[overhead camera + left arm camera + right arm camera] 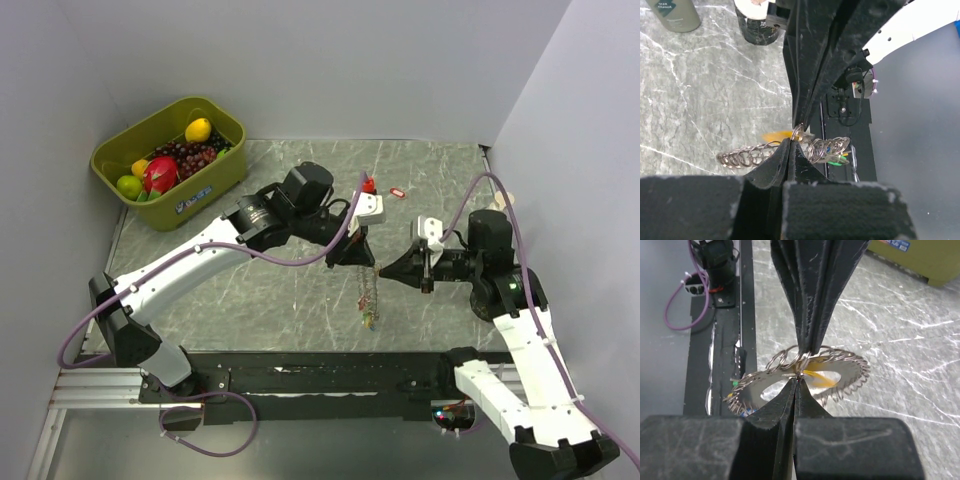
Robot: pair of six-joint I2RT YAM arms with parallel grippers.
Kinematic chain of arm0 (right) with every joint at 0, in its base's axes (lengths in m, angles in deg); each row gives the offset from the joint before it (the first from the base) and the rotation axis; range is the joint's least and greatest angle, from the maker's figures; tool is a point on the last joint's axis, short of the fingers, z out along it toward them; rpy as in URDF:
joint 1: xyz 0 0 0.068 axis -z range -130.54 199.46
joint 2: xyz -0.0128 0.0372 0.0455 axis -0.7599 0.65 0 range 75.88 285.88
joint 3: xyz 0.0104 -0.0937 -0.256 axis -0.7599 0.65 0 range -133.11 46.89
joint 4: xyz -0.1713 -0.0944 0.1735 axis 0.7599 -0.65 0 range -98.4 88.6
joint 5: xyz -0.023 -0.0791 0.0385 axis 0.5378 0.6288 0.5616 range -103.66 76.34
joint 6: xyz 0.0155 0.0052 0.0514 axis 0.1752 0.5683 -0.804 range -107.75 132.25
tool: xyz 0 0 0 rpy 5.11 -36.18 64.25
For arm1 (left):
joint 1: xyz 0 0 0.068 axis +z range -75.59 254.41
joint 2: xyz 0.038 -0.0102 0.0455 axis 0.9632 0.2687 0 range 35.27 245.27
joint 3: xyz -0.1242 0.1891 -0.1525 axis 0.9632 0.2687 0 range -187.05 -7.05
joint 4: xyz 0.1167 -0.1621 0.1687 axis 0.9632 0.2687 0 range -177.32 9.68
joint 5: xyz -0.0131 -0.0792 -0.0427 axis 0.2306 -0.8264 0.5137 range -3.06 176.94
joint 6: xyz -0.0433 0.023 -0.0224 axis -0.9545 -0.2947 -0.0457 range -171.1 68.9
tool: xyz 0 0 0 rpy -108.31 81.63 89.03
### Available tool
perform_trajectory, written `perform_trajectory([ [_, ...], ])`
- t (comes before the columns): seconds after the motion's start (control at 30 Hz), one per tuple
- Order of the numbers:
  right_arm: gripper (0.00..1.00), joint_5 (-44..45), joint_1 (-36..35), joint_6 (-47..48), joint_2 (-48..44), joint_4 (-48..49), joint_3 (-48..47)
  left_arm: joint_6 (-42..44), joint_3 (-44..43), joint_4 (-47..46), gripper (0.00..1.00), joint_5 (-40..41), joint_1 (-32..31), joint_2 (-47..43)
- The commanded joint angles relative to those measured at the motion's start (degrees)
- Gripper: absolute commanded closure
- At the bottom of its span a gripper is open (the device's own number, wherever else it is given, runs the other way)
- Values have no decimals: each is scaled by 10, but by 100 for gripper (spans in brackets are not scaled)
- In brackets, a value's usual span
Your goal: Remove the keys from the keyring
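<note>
The keyring (368,295), a loop of silvery coiled links, hangs above the table between both grippers. My left gripper (356,258) is shut on its top from the left. My right gripper (384,270) meets it tip to tip from the right. In the left wrist view the left gripper (790,143) pinches the keyring (742,156), and a green key (839,159) dangles at its end. In the right wrist view the right gripper (797,382) is shut on a small link of the keyring (850,371), beside a yellow key (821,378). Two red keys (370,185) (397,193) lie loose on the table behind.
A green bin (222,175) of fruit stands at the back left corner. A pale bottle (675,12) and a dark bottle (757,27) stand near the right arm. The black base rail (330,368) runs along the near edge below the hanging chain.
</note>
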Motion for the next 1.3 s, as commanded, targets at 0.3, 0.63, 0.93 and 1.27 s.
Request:
perform_trajectory([
  [0.3, 100, 113, -72, -23, -10, 44, 31, -18, -17, -47, 99, -30, 10, -9],
  [0.63, 81, 137, -55, 24, -34, -25, -37, -13, -9, -48, 99, -35, 14, -20],
  [0.93, 64, 134, -52, 13, -24, -20, -61, -12, -7, -46, 99, -45, 13, -22],
  [1.27, 71, 127, -52, -5, -7, 36, -41, -10, -10, -42, 99, -59, 13, -19],
])
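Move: The right fingertips are already shut on a wire loop beside the left fingertips, which still hold the keyring. For each hand, the ring's middle lies about 5 cm below and roughly 1 cm back, with no clear sideways offset. From the right hand, the green key tag hangs some 9 cm below and 3 cm back. The loose red key lies on the table some 23 cm ahead, 8 cm to the right and 25 cm below. Still pinching the wire loop near the keyring's top, the right hand pulls it down about 2.5 cm and slightly left, then opens and lets go as it rises some 4 cm, easing right and rolling a little. It finishes with a small forward shift, fingers open around the loop's place. The left hand keeps its pinch, nearly still. ##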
